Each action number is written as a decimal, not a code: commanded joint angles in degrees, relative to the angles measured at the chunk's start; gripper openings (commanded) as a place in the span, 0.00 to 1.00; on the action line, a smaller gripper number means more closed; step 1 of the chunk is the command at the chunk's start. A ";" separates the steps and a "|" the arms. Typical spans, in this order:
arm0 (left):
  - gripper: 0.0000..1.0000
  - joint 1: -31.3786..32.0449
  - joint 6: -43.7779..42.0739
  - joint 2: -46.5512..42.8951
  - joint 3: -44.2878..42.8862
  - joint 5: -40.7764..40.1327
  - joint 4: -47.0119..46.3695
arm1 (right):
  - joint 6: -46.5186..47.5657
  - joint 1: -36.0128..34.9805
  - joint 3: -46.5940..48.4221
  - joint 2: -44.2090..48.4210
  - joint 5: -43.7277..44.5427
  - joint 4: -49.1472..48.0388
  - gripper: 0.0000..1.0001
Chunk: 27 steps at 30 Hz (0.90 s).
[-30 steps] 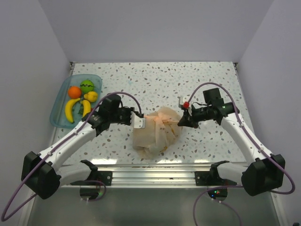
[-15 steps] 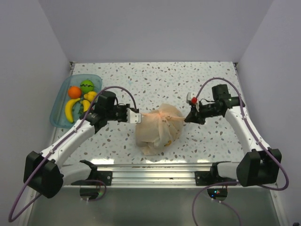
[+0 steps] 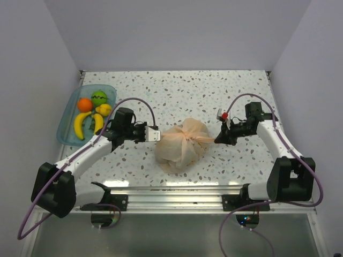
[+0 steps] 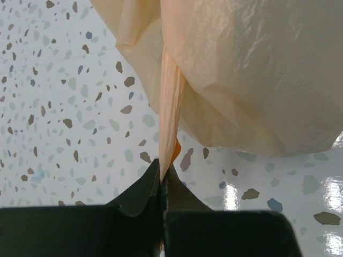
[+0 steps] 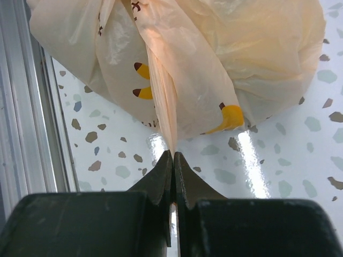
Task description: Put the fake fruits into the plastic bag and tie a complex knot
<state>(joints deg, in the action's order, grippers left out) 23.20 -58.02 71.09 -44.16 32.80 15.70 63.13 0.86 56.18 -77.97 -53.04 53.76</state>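
The peach plastic bag [image 3: 184,150] lies bulging at the table's middle, its handles crossed into a knot [image 3: 186,134] on top. My left gripper [image 3: 158,135] is shut on the left handle tail [image 4: 170,107], which runs taut to the bag [image 4: 252,69]. On the other side, my right gripper [image 3: 216,140] is shut on the right tail [image 5: 163,96], also taut. Yellow banana shapes [image 5: 230,116] show through the film. More fake fruits stay outside the bag: an orange [image 3: 84,104], a green ball [image 3: 98,97], bananas [image 3: 80,125] and a small yellow piece [image 3: 104,109].
A clear blue tray [image 3: 63,140] at the left holds the loose fruits, just behind my left arm. The aluminium rail [image 3: 177,195] runs along the near table edge, close to the bag. White walls close in the left, back and right sides.
Both grippers have drawn apart, the right one farther to the right and the left one slightly left. The handle tails have pulled taut and the bag has bunched rounder.
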 commanded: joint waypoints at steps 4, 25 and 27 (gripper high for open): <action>0.00 -6.86 5.35 -0.17 -1.61 -10.31 7.57 | -2.83 5.30 -1.17 1.94 16.92 0.83 0.00; 0.76 6.59 20.32 1.51 -13.32 -9.50 12.42 | -18.66 -11.05 6.13 3.18 22.00 2.23 0.88; 0.77 6.86 18.74 2.03 -13.32 -10.29 12.77 | -18.84 -13.69 4.99 3.18 22.71 1.70 0.85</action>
<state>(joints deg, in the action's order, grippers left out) 29.69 -37.58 72.55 -55.42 25.32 27.75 45.47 -9.96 60.77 -74.67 -32.80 54.52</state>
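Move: Each hand already pinches one twisted ear of the plastic bag. The knot lies about 9 cm to the right of the left hand, level fore and aft and near its height. The bag's filled body is about 7 cm right, 4 cm back and 3 cm below it; the fruit bin's middle is some 25 cm left and 7 cm ahead. From the right hand, the knot is about 10 cm left and 1 cm ahead, near its height. Both hands still pinch the ears through a last dip of about 1 cm, then open wide and let go. The left starts rising before it opens, ending about 3 cm higher, 2 cm back and 2 cm right towards the knot, tilted some 15 degrees forward and down. The right comes back up by 1 to 2 cm and otherwise nearly stays, its fingertips tipping about 15 degrees down. ##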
